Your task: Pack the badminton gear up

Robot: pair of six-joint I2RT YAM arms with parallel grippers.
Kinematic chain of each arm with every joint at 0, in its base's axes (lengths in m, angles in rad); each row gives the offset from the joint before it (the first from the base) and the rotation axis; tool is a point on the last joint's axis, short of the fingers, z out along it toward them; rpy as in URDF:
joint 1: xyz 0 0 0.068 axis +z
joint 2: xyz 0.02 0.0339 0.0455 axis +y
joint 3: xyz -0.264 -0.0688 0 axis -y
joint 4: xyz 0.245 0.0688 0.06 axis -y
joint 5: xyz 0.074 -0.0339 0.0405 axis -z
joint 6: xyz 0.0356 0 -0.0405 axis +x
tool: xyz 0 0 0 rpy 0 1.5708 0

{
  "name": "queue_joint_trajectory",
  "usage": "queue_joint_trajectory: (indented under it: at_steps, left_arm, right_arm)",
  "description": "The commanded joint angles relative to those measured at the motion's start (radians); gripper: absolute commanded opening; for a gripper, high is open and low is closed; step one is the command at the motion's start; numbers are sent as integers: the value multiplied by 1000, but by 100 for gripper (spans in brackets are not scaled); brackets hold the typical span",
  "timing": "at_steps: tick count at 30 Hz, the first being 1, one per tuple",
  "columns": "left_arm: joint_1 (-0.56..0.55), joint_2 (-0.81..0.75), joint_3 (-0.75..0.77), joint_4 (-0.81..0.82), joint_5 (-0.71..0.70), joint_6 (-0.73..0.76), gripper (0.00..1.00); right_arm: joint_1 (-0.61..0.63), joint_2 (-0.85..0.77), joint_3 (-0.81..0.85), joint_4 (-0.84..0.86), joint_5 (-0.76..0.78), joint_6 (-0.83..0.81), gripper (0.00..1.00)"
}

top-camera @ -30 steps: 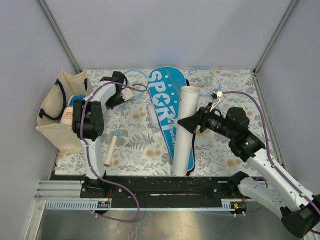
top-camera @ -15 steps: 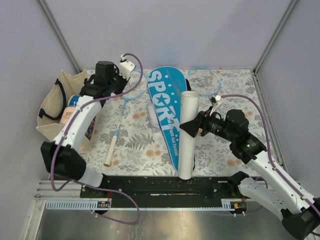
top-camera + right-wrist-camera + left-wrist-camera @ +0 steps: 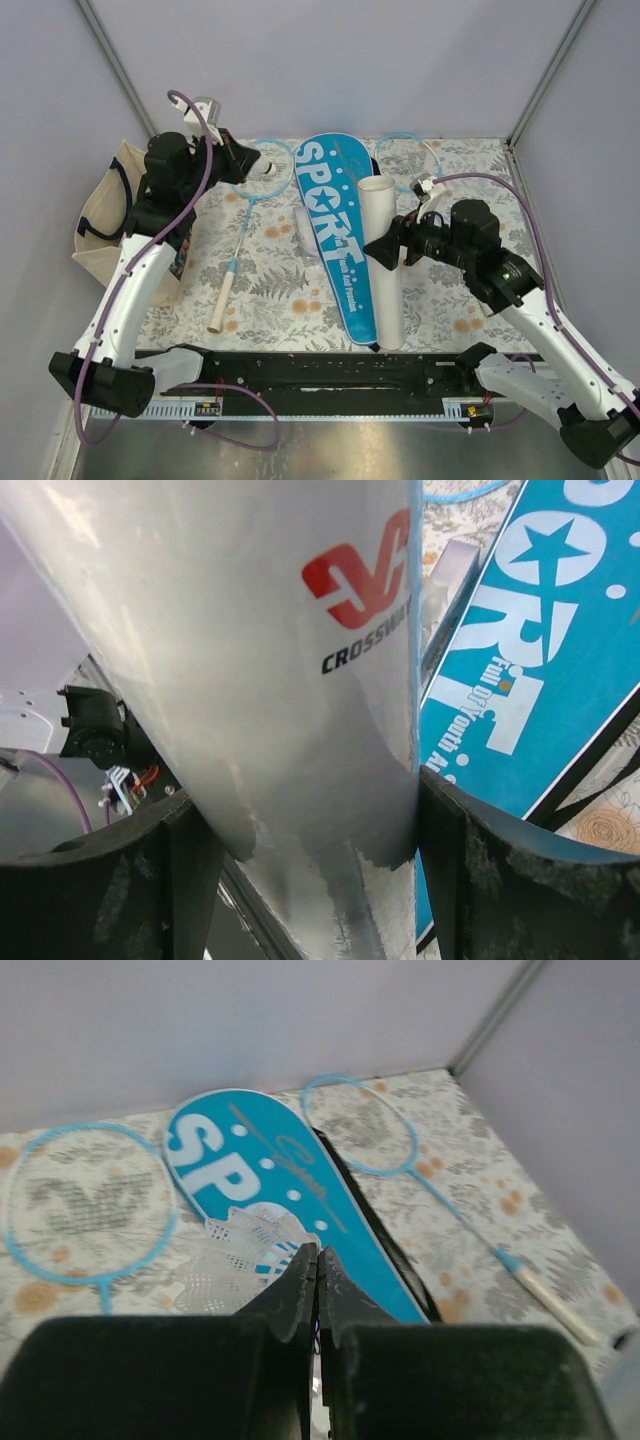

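My right gripper [image 3: 384,250] is shut on the long white tube [image 3: 384,262], which slants above the table with its open end [image 3: 377,185] to the rear. In the right wrist view both fingers [image 3: 170,880] press the tube [image 3: 250,660]. The blue "SPORT" cover [image 3: 335,225] lies flat beside it. My left gripper [image 3: 245,160] hangs shut on a white shuttlecock in the air above one racket's head [image 3: 268,165]; its white handle [image 3: 220,305] points toward me. The other racket [image 3: 362,1125] lies at the back right. A clear plastic box lies at the cover's [image 3: 250,1160] left edge.
A beige cloth bag [image 3: 100,215] with black handles stands at the left edge with packets inside. The floral cloth [image 3: 280,290] covers the table. Grey walls close in the back and sides, and the black base rail [image 3: 320,370] runs along the near edge.
My left arm has risen and swung back from beside the bag toward the rear right. The tube's near end has swung right and forward in the right gripper.
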Motion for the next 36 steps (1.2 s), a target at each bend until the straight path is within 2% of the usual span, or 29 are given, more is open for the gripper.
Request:
queue_joint_trajectory:
  at_steps: [1, 8, 11, 18, 26, 36]
  left_arm:
    - [4, -132, -86, 134, 185, -227, 0]
    - [4, -301, -236, 282, 272, -276, 0]
    - [6, -332, -296, 354, 352, -342, 0]
    - [-6, -356, -301, 383, 472, -390, 0]
    - [-16, -390, -230, 205, 438, -371, 0]
    - [-39, -384, -238, 178, 473, -379, 0]
  right_arm:
    - [1, 65, 104, -99, -98, -74, 52]
    - [8, 94, 46, 34, -316, 41, 48]
    - [33, 131, 68, 18, -344, 45, 48]
    - [140, 228, 182, -160, -267, -22, 48]
    - [231, 369, 355, -407, -103, -125, 48]
    - [318, 409, 386, -367, -112, -113, 48]
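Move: The left hand holds the shuttlecock; the open mouth of the tube, gripped by the right hand, lies about 26 cm to its right, 13 cm back and roughly level. The racket bag's middle is some 21 cm right, 6 cm ahead and 38 cm below, the left racket's head 25 cm ahead, 4 cm left and as far below. From the right hand the shuttlecock is about 17 cm ahead, 24 cm left and 12 cm higher. Left draws the shuttlecock 15 cm back towards the tube's mouth, turning clockwise; right brings the tube 8 cm left, back, down. ##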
